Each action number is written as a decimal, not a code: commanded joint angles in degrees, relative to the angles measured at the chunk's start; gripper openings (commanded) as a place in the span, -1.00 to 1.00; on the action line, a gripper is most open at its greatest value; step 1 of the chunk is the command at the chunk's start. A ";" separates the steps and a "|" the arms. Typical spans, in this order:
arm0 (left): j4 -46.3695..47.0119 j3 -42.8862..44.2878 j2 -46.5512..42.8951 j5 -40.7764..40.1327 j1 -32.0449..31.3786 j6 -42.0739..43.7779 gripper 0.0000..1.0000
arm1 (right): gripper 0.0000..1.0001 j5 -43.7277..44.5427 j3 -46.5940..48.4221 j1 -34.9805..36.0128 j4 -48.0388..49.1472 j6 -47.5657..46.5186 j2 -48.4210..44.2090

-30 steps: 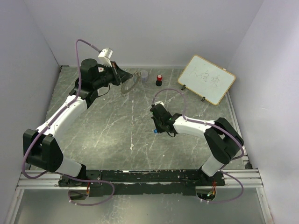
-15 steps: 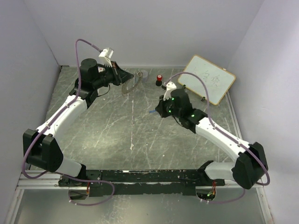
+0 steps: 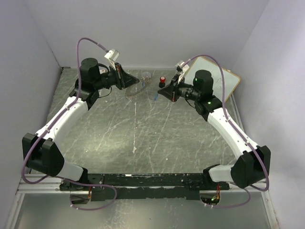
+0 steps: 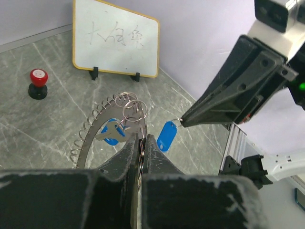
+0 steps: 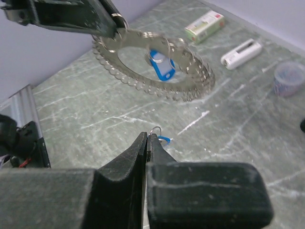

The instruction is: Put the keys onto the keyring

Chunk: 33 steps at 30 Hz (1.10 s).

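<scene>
The keyring point(image 3: 136, 90), a grey toothed metal ring, hangs above the back of the table with my left gripper point(image 3: 131, 85) shut on its edge. In the left wrist view the closed jaws pinch the keyring point(image 4: 87, 143), and a blue key with a pale part point(image 4: 110, 133) hangs on it. My right gripper point(image 3: 161, 91) is shut on the wire loop of the oval blue key point(image 4: 167, 135), just right of the ring. In the right wrist view that key point(image 5: 164, 139) peeks past my right gripper point(image 5: 151, 138), a little short of the keyring point(image 5: 143, 82).
A whiteboard point(image 3: 212, 81) leans at the back right. A red-and-black knob point(image 3: 162, 81) and a clear cup point(image 3: 146, 75) stand behind the grippers. Left of the ring lie a green-and-white box point(image 5: 205, 26) and a white stick point(image 5: 240, 52).
My right arm has swung up from the middle of the table to the back, carrying the oval blue key to the keyring's right side. The left arm has barely moved.
</scene>
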 commanded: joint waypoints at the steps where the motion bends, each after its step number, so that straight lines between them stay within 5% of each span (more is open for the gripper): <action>1: 0.04 3.31 -1.79 5.64 0.17 2.61 -0.87 | -1.00 -11.72 4.39 -1.80 2.92 -1.16 2.76; 12: -2.69 4.55 -1.82 5.69 -1.25 5.07 -0.86 | -1.00 -24.11 6.77 -3.03 16.62 8.77 7.10; 33: -9.63 9.82 0.95 0.01 -7.27 10.40 -0.86 | -1.00 -28.15 9.18 -3.02 30.45 20.39 10.71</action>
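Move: My left hand still grips the keyring. Its loose wire loops, where I am taking the blue tag held in my right fingers, lie about 4 cm ahead of my right hand, 9 cm to its left and 5 cm above. The hung tag already on the keyring is 6 cm ahead of and 7 cm left of my right hand, level with it. The red stamp is 25 cm ahead, 5 cm right and 27 cm below. From my left hand the held blue tag is some 3 cm back, 8 cm right and 7 cm down. I lift my right hand about 7 cm while easing it left and slightly back, turning it some 25 degrees counter-clockwise with its left side rolling up, so the blue tag's ring comes towards the keyring's loops. My left hand brings the keyring to meet it, going back first, then to the right, about 5 cm in all. Both grippers keep their hold. ##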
